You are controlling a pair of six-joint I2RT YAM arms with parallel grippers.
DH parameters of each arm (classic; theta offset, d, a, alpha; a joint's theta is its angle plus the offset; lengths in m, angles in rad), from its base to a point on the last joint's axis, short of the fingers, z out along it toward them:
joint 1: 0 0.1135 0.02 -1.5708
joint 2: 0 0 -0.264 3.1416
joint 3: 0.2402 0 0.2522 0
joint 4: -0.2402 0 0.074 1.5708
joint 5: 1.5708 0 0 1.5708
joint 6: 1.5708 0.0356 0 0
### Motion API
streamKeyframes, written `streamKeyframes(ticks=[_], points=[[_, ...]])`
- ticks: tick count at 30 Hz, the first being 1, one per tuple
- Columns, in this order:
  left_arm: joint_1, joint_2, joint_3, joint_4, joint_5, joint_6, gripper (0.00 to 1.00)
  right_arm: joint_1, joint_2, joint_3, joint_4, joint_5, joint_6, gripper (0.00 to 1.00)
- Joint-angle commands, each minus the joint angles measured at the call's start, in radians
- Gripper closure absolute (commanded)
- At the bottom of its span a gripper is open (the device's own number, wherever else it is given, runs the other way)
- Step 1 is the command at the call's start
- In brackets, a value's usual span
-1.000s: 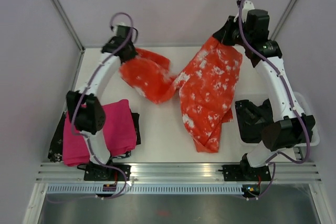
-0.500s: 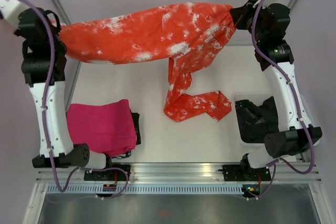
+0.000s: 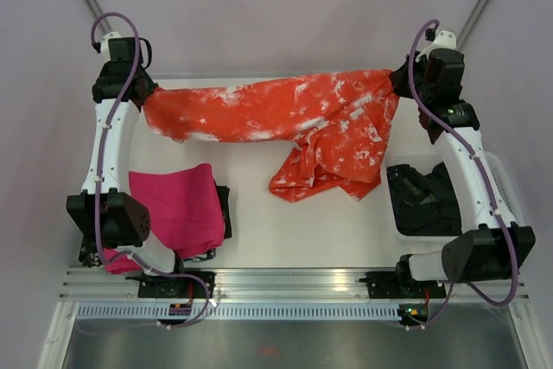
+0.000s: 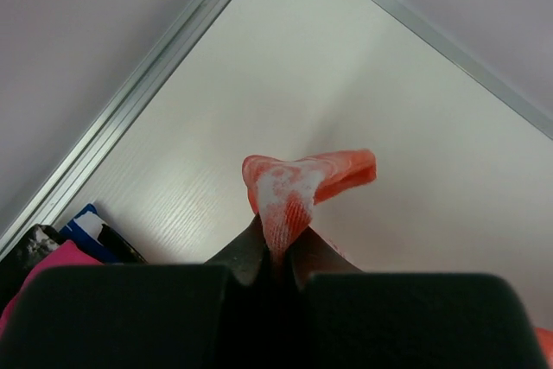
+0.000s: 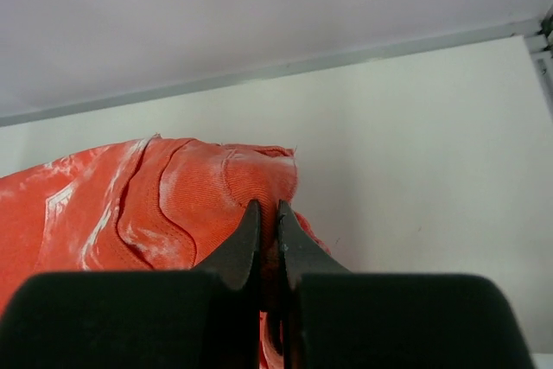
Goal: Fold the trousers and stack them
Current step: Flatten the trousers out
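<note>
The trousers (image 3: 268, 111), orange-red with white blotches, hang stretched between both arms across the back of the table. One leg droops in a crumpled heap (image 3: 333, 166) on the table at centre right. My left gripper (image 3: 147, 99) is shut on one end of the fabric; in the left wrist view a speckled fold of the trousers (image 4: 289, 192) sticks out past the left gripper (image 4: 278, 244). My right gripper (image 3: 396, 84) is shut on the other end, and the right wrist view shows the right gripper (image 5: 268, 213) pinching a seamed edge of the trousers (image 5: 173, 205).
A folded magenta-pink cloth (image 3: 177, 209) lies at the front left on a dark patterned garment (image 3: 93, 244). A black garment (image 3: 423, 200) sits in a white bin (image 3: 511, 196) at the right. Metal rails (image 3: 294, 283) border the table's near edge.
Both arms have come down from a high spread hold. The trousers hang lower now, and the loose leg has bunched up on the table.
</note>
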Motion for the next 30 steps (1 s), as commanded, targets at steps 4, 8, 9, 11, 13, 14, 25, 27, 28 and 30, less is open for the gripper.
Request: streamKeyframes(ticks=[4,8,9,11,13,14,25,27,28,30], points=[[0.007,-0.006,-0.012,0.047,0.025,0.032,0.98,-0.019,-0.076,-0.045,0.083,0.084,-0.05,1.0],[0.007,-0.031,0.034,0.004,-0.082,0.096,0.98,-0.022,-0.057,-0.044,0.105,0.089,-0.044,1.0],[0.007,-0.037,0.057,0.001,-0.103,0.112,0.98,-0.022,-0.048,-0.039,0.105,0.081,-0.041,1.0],[0.007,-0.028,0.085,-0.006,-0.149,0.15,0.97,-0.022,-0.025,-0.042,0.111,0.058,-0.034,1.0],[0.001,-0.002,0.119,-0.037,-0.166,0.175,0.94,-0.025,-0.001,-0.06,0.127,0.06,-0.024,1.0],[-0.005,0.042,0.131,-0.057,-0.183,0.181,0.93,-0.025,0.009,-0.07,0.135,0.067,-0.024,1.0],[-0.054,0.098,-0.022,0.017,0.212,0.104,0.0,-0.091,0.192,-0.054,0.174,0.028,-0.039,1.0],[-0.054,0.113,-0.022,0.021,0.214,0.103,0.0,-0.093,0.225,-0.038,0.175,-0.044,-0.054,1.0],[-0.054,0.136,-0.025,0.023,0.214,0.098,0.0,-0.093,0.251,-0.03,0.19,-0.055,-0.051,1.0],[-0.019,0.156,-0.063,0.06,0.261,0.063,0.0,-0.091,0.271,-0.031,0.213,-0.063,-0.044,1.0]])
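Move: The left hand holds one end of the trousers; the bare far-left table it is being spread over lies roughly 14 cm ahead of it, 2 cm to its left and 28 cm below. The pink cloth stack is about 22 cm back of that hand and 5 cm to its right. The right hand holds the other end, with bare far-right table about 8 cm ahead, 4 cm to its right and 32 cm below; the trousers' heap lies some 17 cm to its left and 3 cm back, and the basket about 20 cm right and 15 cm back. After barely shifting, the left hand opens wide and lets go of its end of the stretched trousers above the far-left table, then sinks about 8 cm and eases some 5 cm to the right, tipping further down and swinging about 15 degrees clockwise. The right hand keeps its closed pinch on the other end and, after a small lift back, lowers it about 12 cm overall towards the far-right table while reaching roughly 5 cm forward and as much to the right, its fingers tipping down a little over 10 degrees. ##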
